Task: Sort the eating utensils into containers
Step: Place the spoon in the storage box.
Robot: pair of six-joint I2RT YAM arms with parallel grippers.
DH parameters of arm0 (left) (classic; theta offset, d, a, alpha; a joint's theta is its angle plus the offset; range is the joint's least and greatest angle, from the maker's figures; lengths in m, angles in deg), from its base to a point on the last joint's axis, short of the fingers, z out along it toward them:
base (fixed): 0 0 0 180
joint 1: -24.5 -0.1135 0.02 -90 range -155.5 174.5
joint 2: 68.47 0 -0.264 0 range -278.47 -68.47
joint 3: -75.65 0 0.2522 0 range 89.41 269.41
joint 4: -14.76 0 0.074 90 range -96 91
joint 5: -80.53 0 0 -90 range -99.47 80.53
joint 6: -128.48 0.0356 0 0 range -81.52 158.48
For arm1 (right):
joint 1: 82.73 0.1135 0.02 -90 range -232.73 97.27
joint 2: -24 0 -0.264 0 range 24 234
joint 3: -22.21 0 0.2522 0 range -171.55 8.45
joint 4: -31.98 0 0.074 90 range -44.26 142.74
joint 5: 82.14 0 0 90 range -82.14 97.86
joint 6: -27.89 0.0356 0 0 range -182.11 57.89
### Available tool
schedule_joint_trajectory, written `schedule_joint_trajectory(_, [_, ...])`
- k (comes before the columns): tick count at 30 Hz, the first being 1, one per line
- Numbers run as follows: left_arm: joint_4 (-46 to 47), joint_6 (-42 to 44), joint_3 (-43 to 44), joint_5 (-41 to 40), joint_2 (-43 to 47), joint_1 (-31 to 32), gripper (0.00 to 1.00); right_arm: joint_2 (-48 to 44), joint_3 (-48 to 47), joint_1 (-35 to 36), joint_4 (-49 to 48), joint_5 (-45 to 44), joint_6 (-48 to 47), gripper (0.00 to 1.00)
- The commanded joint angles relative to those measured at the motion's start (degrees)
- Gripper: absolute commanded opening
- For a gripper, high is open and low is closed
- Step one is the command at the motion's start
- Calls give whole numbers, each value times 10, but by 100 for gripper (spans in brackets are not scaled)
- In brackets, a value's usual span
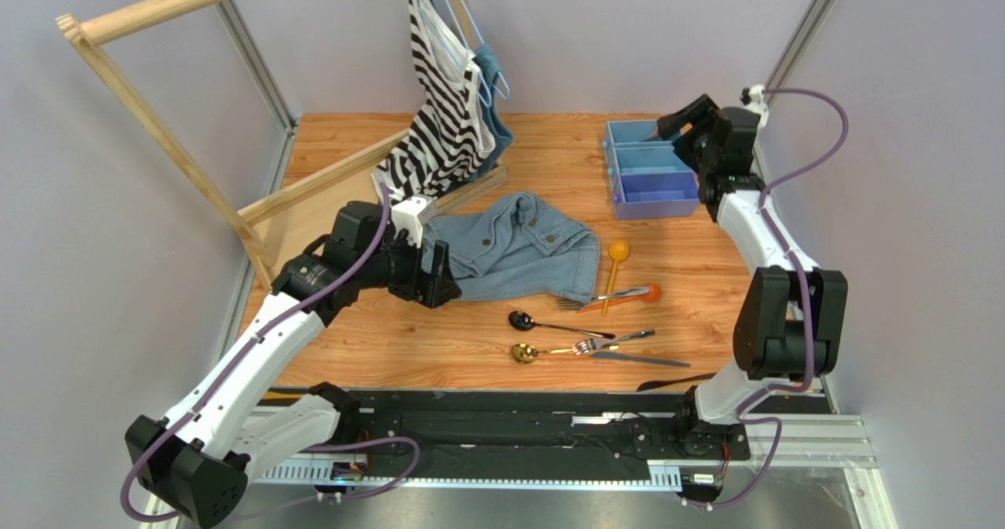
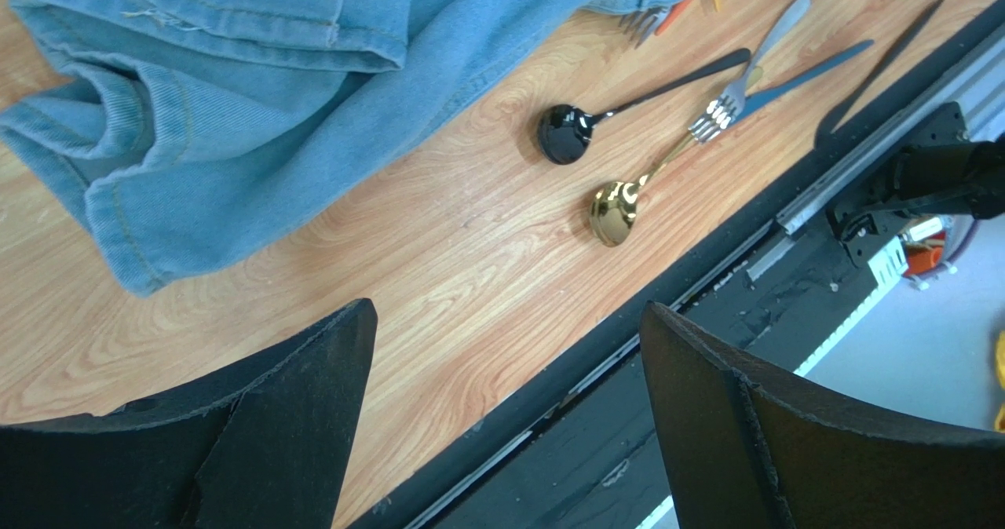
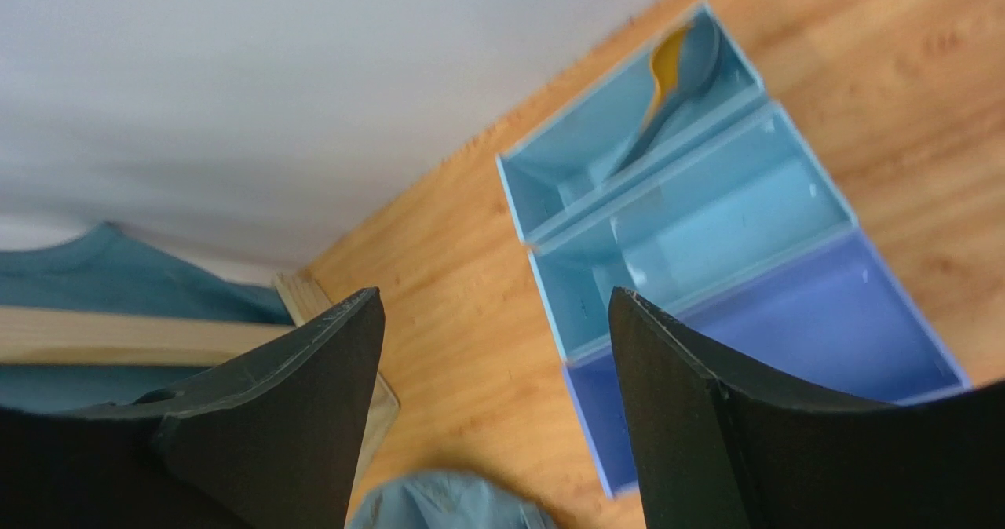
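Observation:
The containers are a blue three-part tray (image 1: 655, 208) at the back right. In the right wrist view the tray (image 3: 708, 229) holds a blue spoon and a yellow spoon (image 3: 675, 72) in its far compartment; the other two compartments show nothing. My right gripper (image 1: 675, 125) hovers over the tray, open (image 3: 496, 300) and empty. Loose utensils lie near the front: yellow spoon (image 1: 616, 258), orange spoon (image 1: 639, 295), black spoon (image 1: 552, 322), gold spoon (image 1: 537, 351), fork (image 1: 613, 342), dark knife (image 1: 643, 360). My left gripper (image 1: 442, 277) is open (image 2: 507, 311) and empty, left of them.
A denim jacket (image 1: 525, 247) lies mid-table, touching the orange spoon's end. A striped garment (image 1: 442, 105) hangs on a wooden rack (image 1: 177, 152) at the back left. Another black knife (image 1: 672, 382) lies by the front rail (image 1: 507, 411).

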Motion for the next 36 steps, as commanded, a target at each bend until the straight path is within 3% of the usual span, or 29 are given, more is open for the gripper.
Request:
schedule_joint_trajectory(1, [35, 8, 4, 51, -5, -2, 91, -77, 116, 5, -69, 24, 42, 74])
schedule_joint_trajectory(10, [98, -41, -4, 87, -42, 2, 91, -212, 298, 7, -62, 42, 40, 74])
schedule_joint_trajectory(17, [146, -62, 29, 66, -142, 75, 91, -337, 390, 7, -11, 34, 32, 75])
schedule_joint_trajectory(26, [162, -84, 163, 44, -301, 155, 90, -505, 453, 6, 76, 32, 29, 76])
schedule_joint_trajectory(36, [150, -118, 343, 1, -477, 223, 86, -618, 456, 5, 182, 27, 4, 76])
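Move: The yellow spoon lies about 32 cm to the right of the left hand, 5 cm ahead and some 18 cm below. From that hand, at the same depth, the orange spoon is 33 cm right and 1 cm ahead, the black spoon 22 cm right and 5 cm back. From the right hand the yellow spoon is about 27 cm back, 9 cm left and 23 cm below, with the storage box nearly underneath, 2 cm back. Left hand sweeps some 21 cm right towards the yellow spoon; open right hand draws back about 23 cm. ##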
